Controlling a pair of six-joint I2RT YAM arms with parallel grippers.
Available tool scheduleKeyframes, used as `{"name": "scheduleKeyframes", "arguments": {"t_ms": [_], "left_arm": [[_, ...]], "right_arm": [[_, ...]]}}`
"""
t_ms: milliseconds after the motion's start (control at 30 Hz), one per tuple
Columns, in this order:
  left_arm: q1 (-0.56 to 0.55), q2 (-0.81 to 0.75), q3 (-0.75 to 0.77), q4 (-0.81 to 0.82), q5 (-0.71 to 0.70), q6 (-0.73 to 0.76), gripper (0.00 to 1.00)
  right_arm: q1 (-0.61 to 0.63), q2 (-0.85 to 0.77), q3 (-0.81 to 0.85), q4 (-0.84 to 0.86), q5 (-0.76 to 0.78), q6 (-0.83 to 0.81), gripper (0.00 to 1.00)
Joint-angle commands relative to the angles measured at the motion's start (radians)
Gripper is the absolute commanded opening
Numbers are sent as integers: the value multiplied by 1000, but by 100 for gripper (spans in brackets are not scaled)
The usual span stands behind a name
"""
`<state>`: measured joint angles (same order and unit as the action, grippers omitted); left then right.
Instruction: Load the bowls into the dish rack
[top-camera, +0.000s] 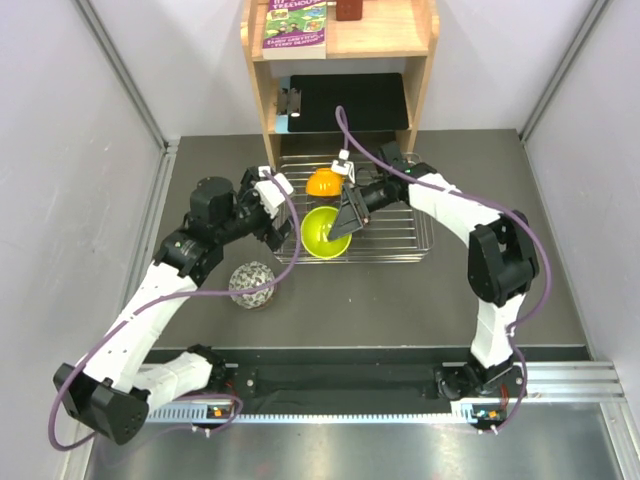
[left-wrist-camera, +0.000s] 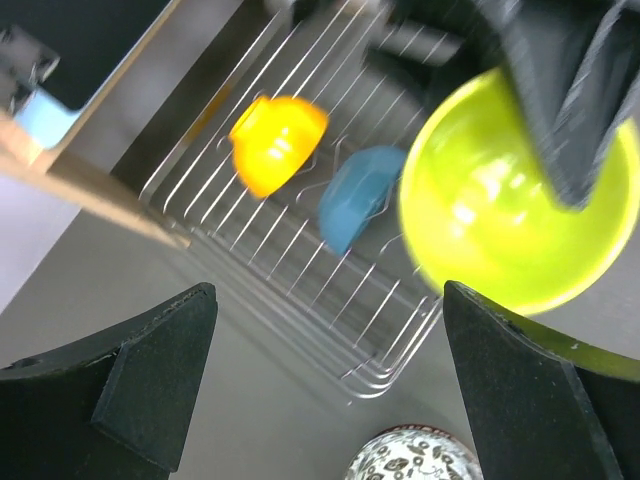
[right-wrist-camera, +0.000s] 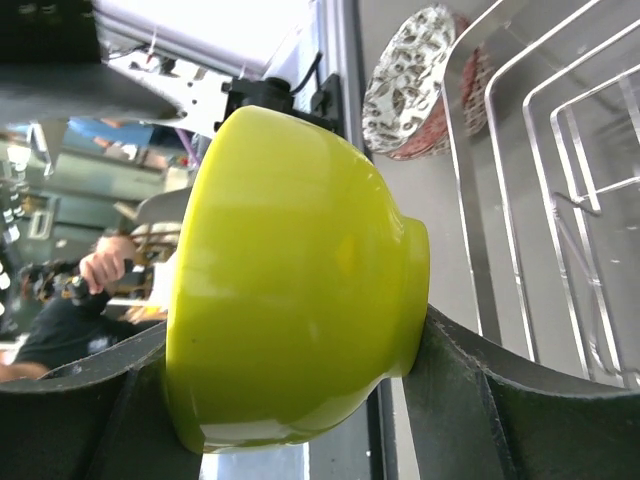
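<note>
The silver wire dish rack lies at the table's middle back. An orange bowl sits in it, seen tipped on the tines in the left wrist view beside a blue bowl. My right gripper is shut on the lime-green bowl, holding it tilted over the rack's front left corner; the bowl sits between both fingers. My left gripper hangs open and empty at the rack's left edge. A white, dark-patterned bowl rests upright on the table, in front of the rack.
A wooden shelf unit stands behind the rack, with a black board on its lower level and a book on top. Grey walls close in both sides. The rack's wires lie just ahead of the left fingers.
</note>
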<state>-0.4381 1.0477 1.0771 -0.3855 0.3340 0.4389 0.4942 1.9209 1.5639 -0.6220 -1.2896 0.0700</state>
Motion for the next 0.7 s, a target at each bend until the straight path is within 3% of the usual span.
{"name": "scheduleKeyframes", "arguments": {"t_ms": [0,167,267,433,667], "left_arm": [[73,-18,-31,63,-12,-3,99],[180,-14,-65,45,63,-2,99],[219,-28,-91,36,88,-3,99],[234,-67,-140,17,85,6,99],[242,-94,-189,-4,69,9,99]], "right_arm": [[-55,-117,1,28,10,-27,10],[-135,-143,16,-16,84,-61,9],[-183,-142,42,-105,149,-180,8],[-241,-140,50,-168,278,-286,9],[-266,-172,22,-125,513,-322,7]]}}
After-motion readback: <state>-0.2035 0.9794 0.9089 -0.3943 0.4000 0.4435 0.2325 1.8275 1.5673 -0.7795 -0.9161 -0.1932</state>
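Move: The right hand holds the green bowl over the left half of the dish rack. The rack's empty right half lies some 11 cm ahead, 15 cm to its right and 14 cm lower. The blue bowl is about 8 cm ahead and 3 cm left, the yellow bowl 17 cm ahead and 3 cm left, both some 12 cm lower. From the empty left hand, the patterned bowl lies about 8 cm back, 9 cm left and 20 cm below. Rightward and forward, about 11 and 9 cm, the right hand carries the green bowl away from above the blue bowl towards the rack's empty right half, lifting slightly, then sinking; its grip holds while its left-pointing fingers swing clockwise and dip. The open left hand draws left and then down towards the patterned bowl, turning a little counter-clockwise. ##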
